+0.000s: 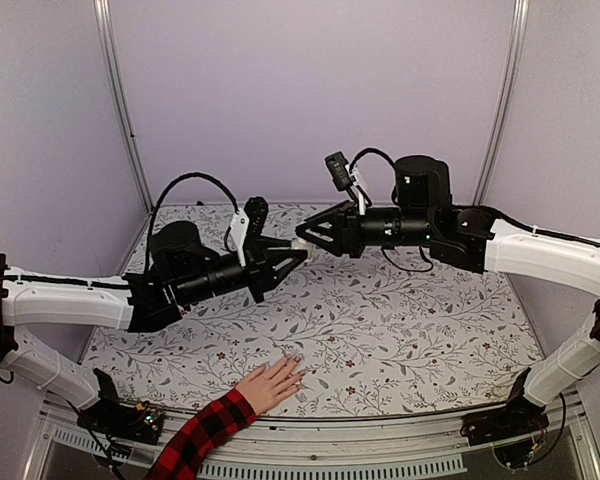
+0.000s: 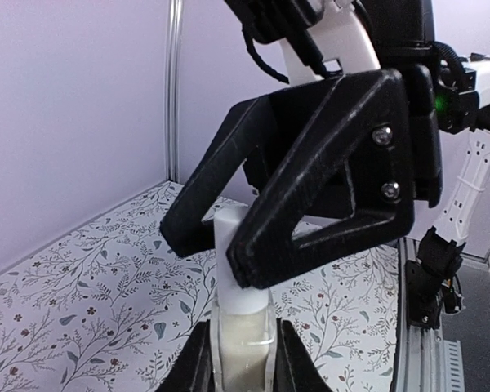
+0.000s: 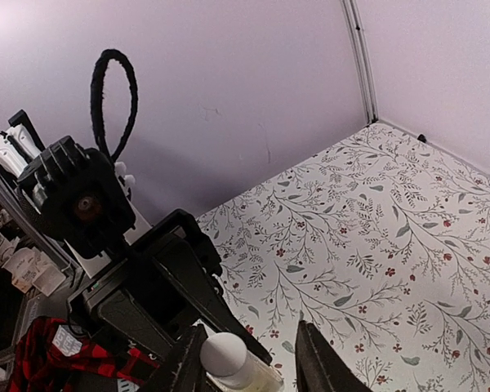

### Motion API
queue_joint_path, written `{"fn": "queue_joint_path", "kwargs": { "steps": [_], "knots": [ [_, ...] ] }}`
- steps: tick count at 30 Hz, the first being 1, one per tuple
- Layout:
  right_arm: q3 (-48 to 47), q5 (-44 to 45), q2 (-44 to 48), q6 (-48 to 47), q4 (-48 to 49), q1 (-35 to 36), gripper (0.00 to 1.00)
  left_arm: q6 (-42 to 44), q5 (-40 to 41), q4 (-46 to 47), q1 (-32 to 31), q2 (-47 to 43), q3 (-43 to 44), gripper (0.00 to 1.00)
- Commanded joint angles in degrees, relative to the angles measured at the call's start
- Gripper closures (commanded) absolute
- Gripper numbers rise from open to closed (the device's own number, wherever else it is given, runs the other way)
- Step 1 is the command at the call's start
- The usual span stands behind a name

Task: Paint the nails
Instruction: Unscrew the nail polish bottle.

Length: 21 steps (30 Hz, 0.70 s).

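Note:
A light-skinned hand (image 1: 272, 383) in a red-and-black plaid sleeve (image 1: 202, 435) lies flat at the table's near edge. Its nails (image 1: 297, 361) are tiny pale spots at the fingertips. My left gripper (image 1: 285, 255) is shut on a small clear bottle (image 2: 243, 347) and holds it on its side above the table's middle. The bottle's white cap (image 2: 233, 253) sticks out between the fingers of my right gripper (image 1: 308, 240). In the right wrist view the cap (image 3: 223, 353) rests against one finger (image 3: 184, 363) of the right gripper (image 3: 253, 359). The other finger (image 3: 322, 359) stands apart from it.
A floral-patterned cloth (image 1: 400, 330) covers the table. Purple walls with metal corner posts (image 1: 120, 100) enclose the back and sides. Both arms meet over the middle, well behind the hand. The plaid sleeve (image 3: 41, 359) shows low in the right wrist view.

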State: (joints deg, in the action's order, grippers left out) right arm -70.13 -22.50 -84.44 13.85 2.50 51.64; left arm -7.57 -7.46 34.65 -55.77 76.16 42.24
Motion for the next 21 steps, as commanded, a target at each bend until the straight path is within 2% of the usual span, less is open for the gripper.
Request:
{"fn": "queue_joint_path", "kwargs": {
  "steps": [1,13,16,21],
  "knots": [
    [-2.09,0.57,-0.84,0.74,-0.76,0.31,0.66,0.08,0.72,0.42,-0.16,0.48,1.56,1.0],
    [-4.57,-2.11,-3.07,0.52,-2.15,0.84,1.0,0.28,2.67,0.25,-0.26,0.3,1.38,1.0],
    [-4.78,-1.82,-3.05,0.52,-2.07,0.92,1.0,0.59,2.38,-0.4,-0.2,0.66,1.72,1.0],
    [-4.93,-0.85,-3.01,0.65,-2.24,1.1,1.0,0.79,1.77,-1.47,-0.27,1.95,2.93,0.86]
  ]
}}
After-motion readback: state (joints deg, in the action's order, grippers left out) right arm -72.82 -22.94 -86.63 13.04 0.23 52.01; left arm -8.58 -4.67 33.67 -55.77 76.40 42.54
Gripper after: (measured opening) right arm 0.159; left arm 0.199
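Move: The right hand's half-open fingers already straddle the white bottle cap, whose middle lies about 1 cm farther left and 1 cm back from that hand, at its own height; the bottle body is some 4 cm below the cap. From the left hand, which already holds the body, the cap is about 4 cm up, straight above. The person's hand rests on the table some 20 cm back, 5 cm left and 28 cm below the left hand. Easing left by about 1 cm onto the cap, the right hand shuts its half-open fingers until they stop on the sides of the cap and pinch it, then keeps that grip. The left hand keeps its hold on the bottle body and edges it nearly 1 cm forward, which centres the cap between the right fingers, with hardly any turn of either wrist. ##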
